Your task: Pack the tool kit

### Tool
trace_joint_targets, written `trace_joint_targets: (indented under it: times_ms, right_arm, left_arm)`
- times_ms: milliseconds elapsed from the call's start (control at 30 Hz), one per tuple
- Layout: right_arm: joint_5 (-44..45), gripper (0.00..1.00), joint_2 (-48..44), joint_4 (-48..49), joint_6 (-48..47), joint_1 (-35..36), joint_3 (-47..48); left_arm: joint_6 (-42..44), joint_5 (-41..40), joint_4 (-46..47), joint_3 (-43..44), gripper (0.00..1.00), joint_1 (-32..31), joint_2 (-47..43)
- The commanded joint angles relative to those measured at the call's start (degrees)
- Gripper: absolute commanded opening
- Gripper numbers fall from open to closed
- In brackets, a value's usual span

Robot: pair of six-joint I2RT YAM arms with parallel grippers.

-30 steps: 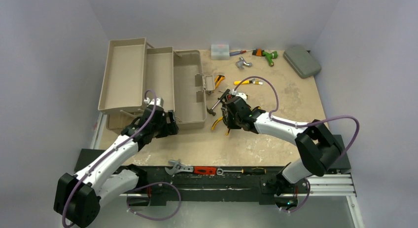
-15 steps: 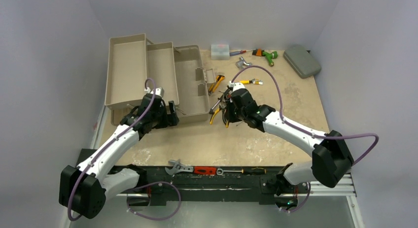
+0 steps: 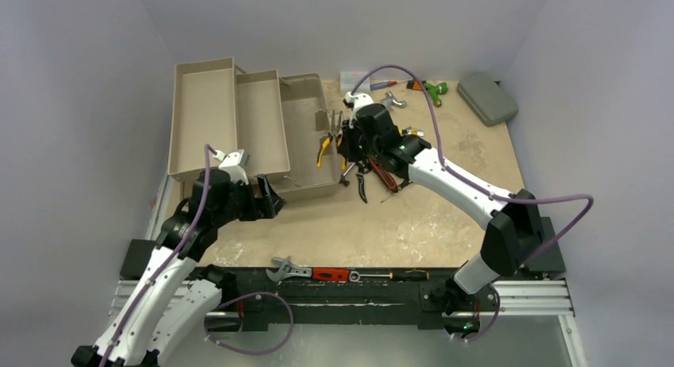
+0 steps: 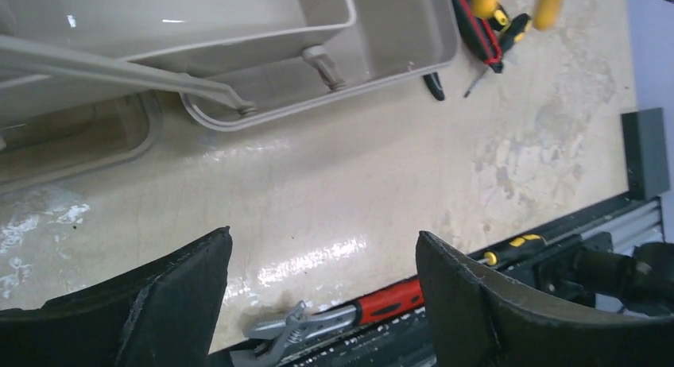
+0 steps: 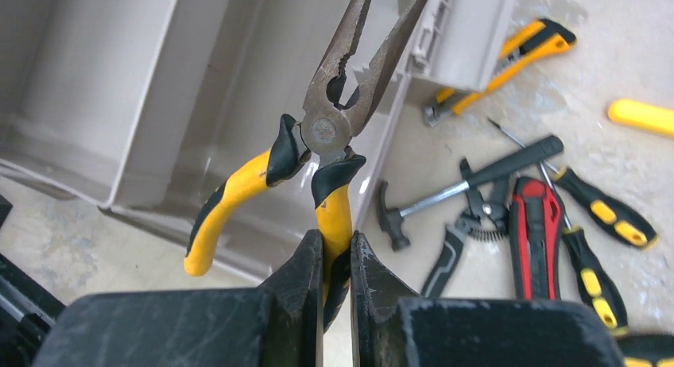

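Observation:
The tan toolbox [image 3: 238,117] lies open at the back left with its trays folded out; it also fills the top of the left wrist view [image 4: 238,25]. My right gripper [image 5: 336,240] is shut on one yellow handle of the long-nose pliers [image 5: 322,133]. It holds them nose-forward above the right edge of the box's deep compartment [image 5: 159,81]. From above, the pliers [image 3: 323,148] hang just left of the right gripper [image 3: 350,141]. My left gripper [image 3: 266,198] stands open and empty over bare table by the middle of the box's near edge.
A hammer [image 5: 469,180], red-handled cutters [image 5: 534,232], screwdrivers [image 5: 604,212] and a yellow utility knife [image 5: 509,53] lie on the table right of the box. A red-handled wrench [image 3: 306,272] and a screwdriver [image 3: 397,275] lie at the near edge. A grey case [image 3: 486,97] sits back right.
The right gripper has carried the pliers from the table up and left to the toolbox's right edge. The left arm has risen; the toolbox shifted slightly.

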Motion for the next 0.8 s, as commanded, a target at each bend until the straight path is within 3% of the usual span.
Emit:
trace_joint_targets:
  times_ms: [0, 133, 433, 500, 567, 600, 767]
  right_arm:
    - [-3.4, 0.05, 5.6, 0.7, -1.8, 0.0, 8.8]
    - [-8.4, 0.06, 10.8, 1.4, 0.0, 0.0, 13.0]
    - [-14.6, 0.08, 19.9, -0.1, 0.8, 0.8, 20.7]
    - [-15.8, 0.18, 20.7, -0.2, 0.9, 1.0, 21.4]
    - [-16.3, 0.42, 21.0, -0.7, 0.9, 1.1, 21.5]
    - [-16.1, 0.47, 20.8, -1.0, 0.9, 1.1, 21.3]
    - [-13.1, 0.51, 16.6, -1.0, 0.6, 1.1, 17.3]
  left_arm:
    - [-0.6, 4.3, -8.5, 4.7, 0.83, 0.0, -4.1]
    - [0.5, 3.0, -13.6, 9.0, 0.84, 0.0, -5.0]
    - [1.3, 1.9, -15.7, 13.6, 0.85, 0.0, -3.8]
    - [1.2, 2.0, -15.7, 13.6, 0.85, 0.0, -3.6]
    - [1.1, 2.1, -15.5, 13.4, 0.85, 0.0, -3.6]
    - [1.1, 2.1, -15.5, 13.3, 0.85, 0.1, -3.6]
    - [0.5, -0.1, -16.8, 13.3, 0.85, 0.0, -4.7]
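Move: The right hand holds the pliers by one handle. The spot for them, the near part of the toolbox's deep compartment, lies about 8 cm to its left, 4 cm ahead and 18 cm below. From that hand the middle tray stands some 20 cm left, 11 cm ahead and 10 cm below; the hammer lies about 4 cm right and 3 cm ahead, the red knife 13 cm right and 1 cm ahead. From the left hand the spot is roughly 18 cm ahead, 10 cm right. Still pinching one handle of the pliers, the right hand carries them about 9 cm left, a little forward at first, and then sinks some 5 cm over the deep compartment, its fingers tipping down and turning counter-clockwise. There the fingers open halfway and let go. The left hand, empty and open, rises 5 cm and backs off 4 cm. ##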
